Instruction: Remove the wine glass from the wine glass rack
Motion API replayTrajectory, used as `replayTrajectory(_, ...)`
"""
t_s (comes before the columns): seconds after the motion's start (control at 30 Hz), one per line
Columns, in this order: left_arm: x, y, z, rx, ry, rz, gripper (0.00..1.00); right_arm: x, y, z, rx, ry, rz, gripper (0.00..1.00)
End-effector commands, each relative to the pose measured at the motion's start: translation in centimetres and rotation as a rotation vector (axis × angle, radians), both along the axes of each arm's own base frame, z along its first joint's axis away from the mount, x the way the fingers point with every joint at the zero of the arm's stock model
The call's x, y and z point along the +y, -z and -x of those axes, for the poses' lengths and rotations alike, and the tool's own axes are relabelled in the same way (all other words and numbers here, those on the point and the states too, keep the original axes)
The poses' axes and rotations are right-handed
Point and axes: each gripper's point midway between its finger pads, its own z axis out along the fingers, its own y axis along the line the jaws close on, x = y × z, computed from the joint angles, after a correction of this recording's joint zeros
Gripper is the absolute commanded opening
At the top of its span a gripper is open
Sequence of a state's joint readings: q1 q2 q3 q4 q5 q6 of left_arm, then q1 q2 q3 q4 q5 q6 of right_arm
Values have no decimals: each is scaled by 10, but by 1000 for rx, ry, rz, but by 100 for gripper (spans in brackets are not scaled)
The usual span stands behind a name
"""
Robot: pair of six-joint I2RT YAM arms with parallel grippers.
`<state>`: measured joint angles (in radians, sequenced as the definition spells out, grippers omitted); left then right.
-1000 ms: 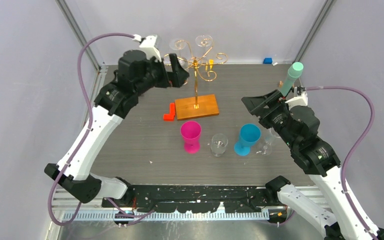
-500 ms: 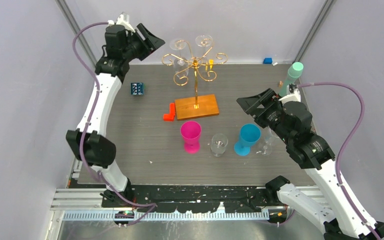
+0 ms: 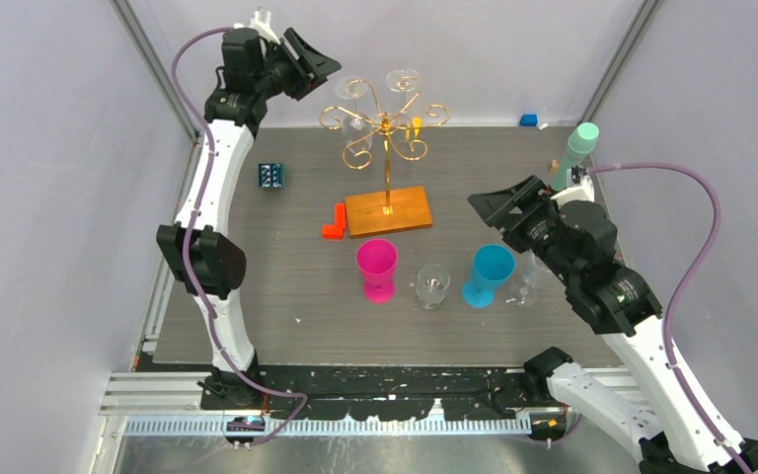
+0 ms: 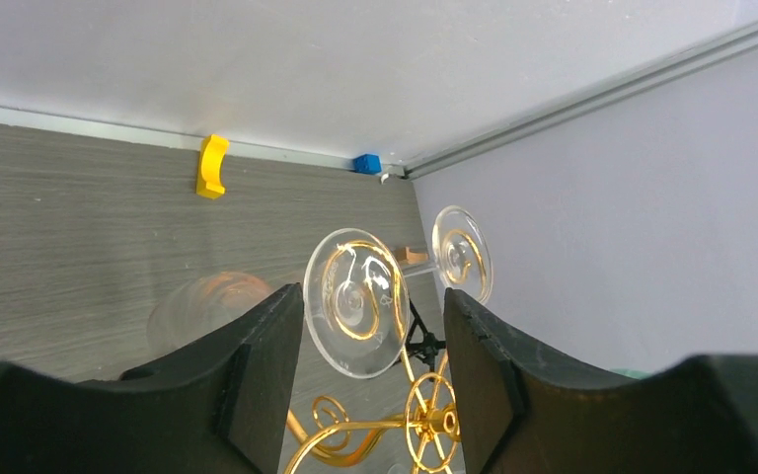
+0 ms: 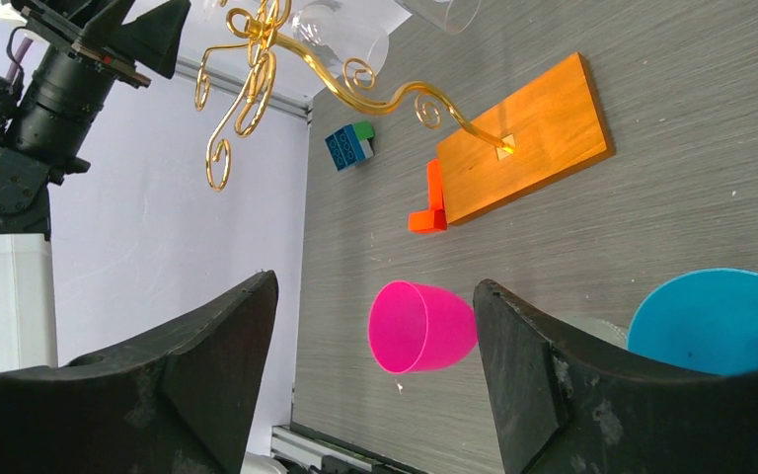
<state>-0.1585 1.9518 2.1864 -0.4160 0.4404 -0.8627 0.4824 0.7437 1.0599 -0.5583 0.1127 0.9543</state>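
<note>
The wine glass rack (image 3: 386, 128) is a gold wire stand on an orange-brown wooden base (image 3: 387, 210) at the table's rear middle. Two clear wine glasses hang upside down from its scroll arms, one at the left (image 3: 351, 91) and one at the right (image 3: 403, 79). My left gripper (image 3: 318, 67) is held high, just left of the left glass. In the left wrist view its jaws are open, and that glass's round foot (image 4: 355, 316) shows between them, just beyond the fingertips. My right gripper (image 3: 489, 202) is open, high over the table's right side, far from the rack.
A pink cup (image 3: 376, 267), a clear tumbler (image 3: 432, 286), a blue cup (image 3: 487, 275) and another clear glass (image 3: 525, 288) stand in a row near the front. A red block (image 3: 335, 221) lies by the base, a blue-green block (image 3: 272, 176) farther left, and a teal bottle (image 3: 577, 148) at the right.
The left arm has moved back from beside the rack's left arm to the rear left, level with the glass feet, and its jaws have narrowed. The right arm shifted slightly.
</note>
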Motion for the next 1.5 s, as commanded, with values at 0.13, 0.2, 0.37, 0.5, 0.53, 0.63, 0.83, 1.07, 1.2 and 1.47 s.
replayTrajectory(0.13, -6, 10, -7, 60, 35, 45, 52, -3, -9, 1, -34, 12, -5, 77)
replayTrajectory(0.2, -8, 13, -8, 66, 44, 55, 51, -3, -7, 0, -32, 13, -4, 77)
replayTrajectory(0.37, -19, 15, -9, 76, 107, 103, 42, -4, -7, 0, -31, 18, -3, 77)
replayTrajectory(0.5, -25, 14, -8, 81, 144, 148, 35, -5, -8, 0, -34, 23, -5, 77)
replayTrajectory(0.53, -26, 13, -8, 78, 150, 160, 34, -5, -8, 0, -34, 23, -3, 77)
replayTrajectory(0.63, -30, 9, -6, 74, 177, 195, 31, -5, -6, 1, -30, 23, -2, 77)
replayTrajectory(0.83, -31, 3, -7, 60, 194, 249, 15, -7, -7, 2, -31, 29, -3, 76)
replayTrajectory(1.07, -27, -8, -4, 30, 173, 266, 0, -10, -8, 4, -37, 38, -3, 76)
replayTrajectory(1.2, -26, -33, -2, -69, 184, 343, 0, -10, -6, 4, -33, 39, -2, 76)
replayTrajectory(1.47, -25, -65, 1, -216, 206, 402, 0, -18, -15, 5, -58, 68, 5, 76)
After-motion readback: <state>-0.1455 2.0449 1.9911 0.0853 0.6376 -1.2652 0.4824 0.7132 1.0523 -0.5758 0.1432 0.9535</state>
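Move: The foot of the near-left clear wine glass hangs on the rack about 5 cm right of the left hand, some 2 cm ahead and 4 cm lower. The other clear glass's foot is roughly 11 cm right of it and 2 cm farther out; the rack hub lies about 7 cm right of the target foot and 9 cm nearer the base. From the right hand the target foot is roughly 28 cm ahead, 29 cm left and 3 cm above. The left hand first sinks about 4 cm, edging forward to the level of the clear glass's foot, then slides some 3 cm right with its half-open fingers closing until they pinch the foot's rim. Keeping that pinch, it eases about 1 cm farther forward and then rises a centimetre or so, the hand rolling left side down to some 20 degrees from where it began and swinging slightly clockwise. ##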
